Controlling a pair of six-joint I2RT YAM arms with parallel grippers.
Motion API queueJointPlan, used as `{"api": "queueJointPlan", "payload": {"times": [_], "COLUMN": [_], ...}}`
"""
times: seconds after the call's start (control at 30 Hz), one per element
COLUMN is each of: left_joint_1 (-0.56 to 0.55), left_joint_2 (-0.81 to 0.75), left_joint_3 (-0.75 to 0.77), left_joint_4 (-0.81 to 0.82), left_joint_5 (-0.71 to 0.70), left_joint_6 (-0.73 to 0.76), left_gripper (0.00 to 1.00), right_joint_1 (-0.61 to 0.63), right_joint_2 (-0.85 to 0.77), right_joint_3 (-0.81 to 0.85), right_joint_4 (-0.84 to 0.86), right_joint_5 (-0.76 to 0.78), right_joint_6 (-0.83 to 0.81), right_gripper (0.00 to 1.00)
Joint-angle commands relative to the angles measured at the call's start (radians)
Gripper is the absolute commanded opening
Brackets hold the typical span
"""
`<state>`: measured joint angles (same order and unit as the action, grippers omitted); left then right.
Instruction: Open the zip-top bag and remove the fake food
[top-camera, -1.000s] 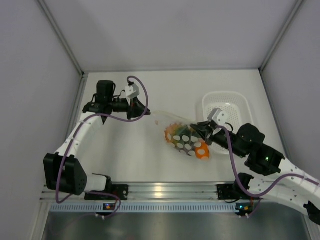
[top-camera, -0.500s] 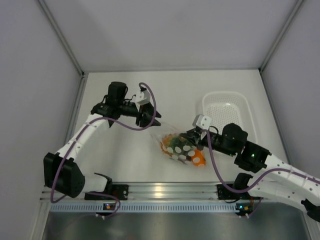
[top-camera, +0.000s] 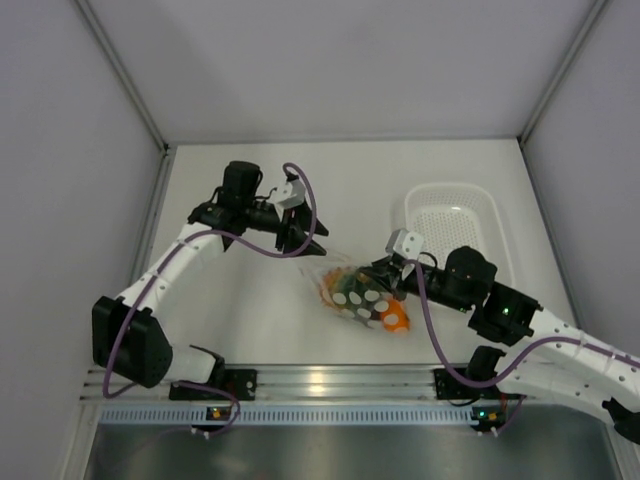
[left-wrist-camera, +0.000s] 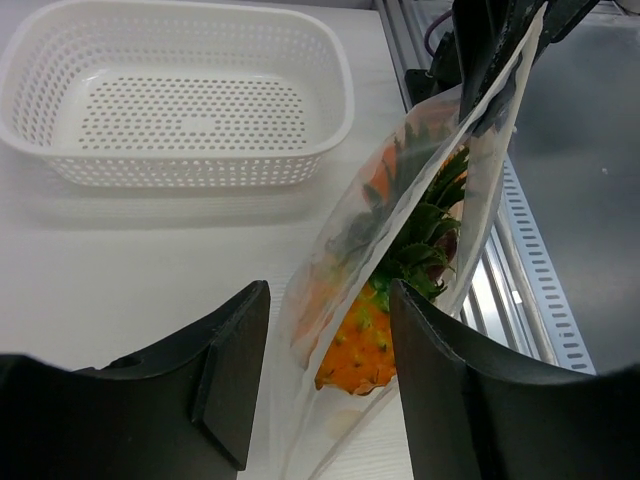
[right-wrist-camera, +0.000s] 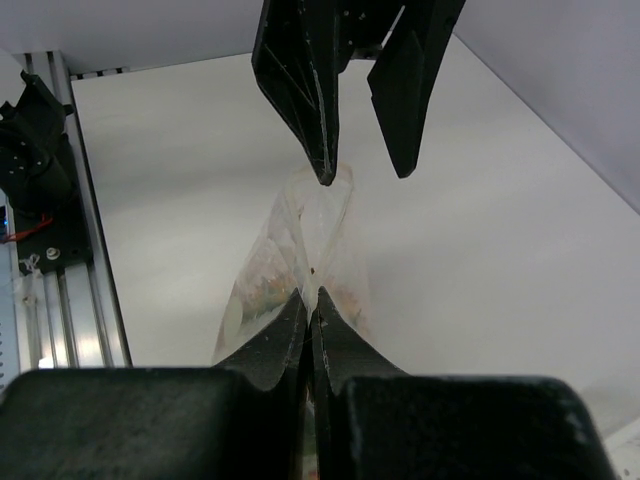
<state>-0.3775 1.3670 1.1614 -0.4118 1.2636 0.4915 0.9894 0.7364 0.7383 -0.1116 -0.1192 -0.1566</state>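
Note:
The zip-top bag (top-camera: 352, 293) hangs from my right gripper over mid-table, clear and crinkly, with fake food showing through it: an orange piece (top-camera: 397, 320) at its near end. In the left wrist view an orange-yellow pineapple (left-wrist-camera: 365, 340) with a green crown shows inside the bag (left-wrist-camera: 410, 200). My left gripper (top-camera: 312, 245) is open at the bag's far-left end. The plastic passes loosely between its fingers (left-wrist-camera: 235, 370) with gaps on both sides. My right gripper (right-wrist-camera: 312, 300) is shut on the bag's thin edge (right-wrist-camera: 318, 270) at its right end, opposite the left gripper (right-wrist-camera: 362, 177).
A white perforated basket (top-camera: 450, 189) stands at the back right with nothing inside; in the left wrist view the basket (left-wrist-camera: 340, 90) is beyond the bag. White walls enclose the table, and an aluminium rail (top-camera: 330, 380) runs along the near edge.
The left gripper has gone from shut to open and moved right to the bag's end. The right gripper has carried its end of the bag leftward.

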Motion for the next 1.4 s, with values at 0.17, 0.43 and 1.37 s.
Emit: {"api": "queueJointPlan", "payload": {"times": [0.17,0.43,1.37], "left_joint_1": [-0.05,-0.054,-0.093], "left_joint_2": [0.05,0.07,-0.109], "left_joint_3": [0.023,0.021,0.127], "left_joint_4": [0.019,0.019,0.021], "left_joint_5": [-0.013,-0.046,-0.986], "left_joint_6": [-0.005,-0.024,-0.554], "left_gripper": [0.54,0.0,0.0], "right_joint_1": [-0.012,-0.011,-0.021], "right_joint_2": [-0.008,-0.017,0.112], "right_joint_3": [0.001,-0.01,0.162], "right_joint_4": [0.092,0.102,0.018], "right_joint_5": [-0.043,-0.028,0.435], "right_joint_6": [-0.009,-0.02,0.343], "right_gripper": [0.0,0.0,0.59]}}
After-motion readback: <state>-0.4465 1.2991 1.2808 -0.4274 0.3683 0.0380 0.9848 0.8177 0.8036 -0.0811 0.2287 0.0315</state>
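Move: The left end of the bag's open mouth rim lies between and just below the open left fingers, level fore-and-aft, about 2 cm to their right and 2 cm down. From there the fake food in the bag is roughly 8 cm right, 4 cm back and 12 cm below; the white basket stands some 37 cm right, 15 cm ahead and 24 cm below. From the right gripper, which holds the other end of the rim, that left end is about 7 cm ahead, 10 cm left and 3 cm lower. Sink the left gripper some 2 cm while easing right, and shut it on the bag's rim as the right gripper holds its own end still. Then open the right fingers to let go and draw them forward about 5 cm, turning clockwise. With the left, keep the pinch and carry the bag forward about 9 cm, then left and up, swinging the wrist counter-clockwise some 50 degrees. ##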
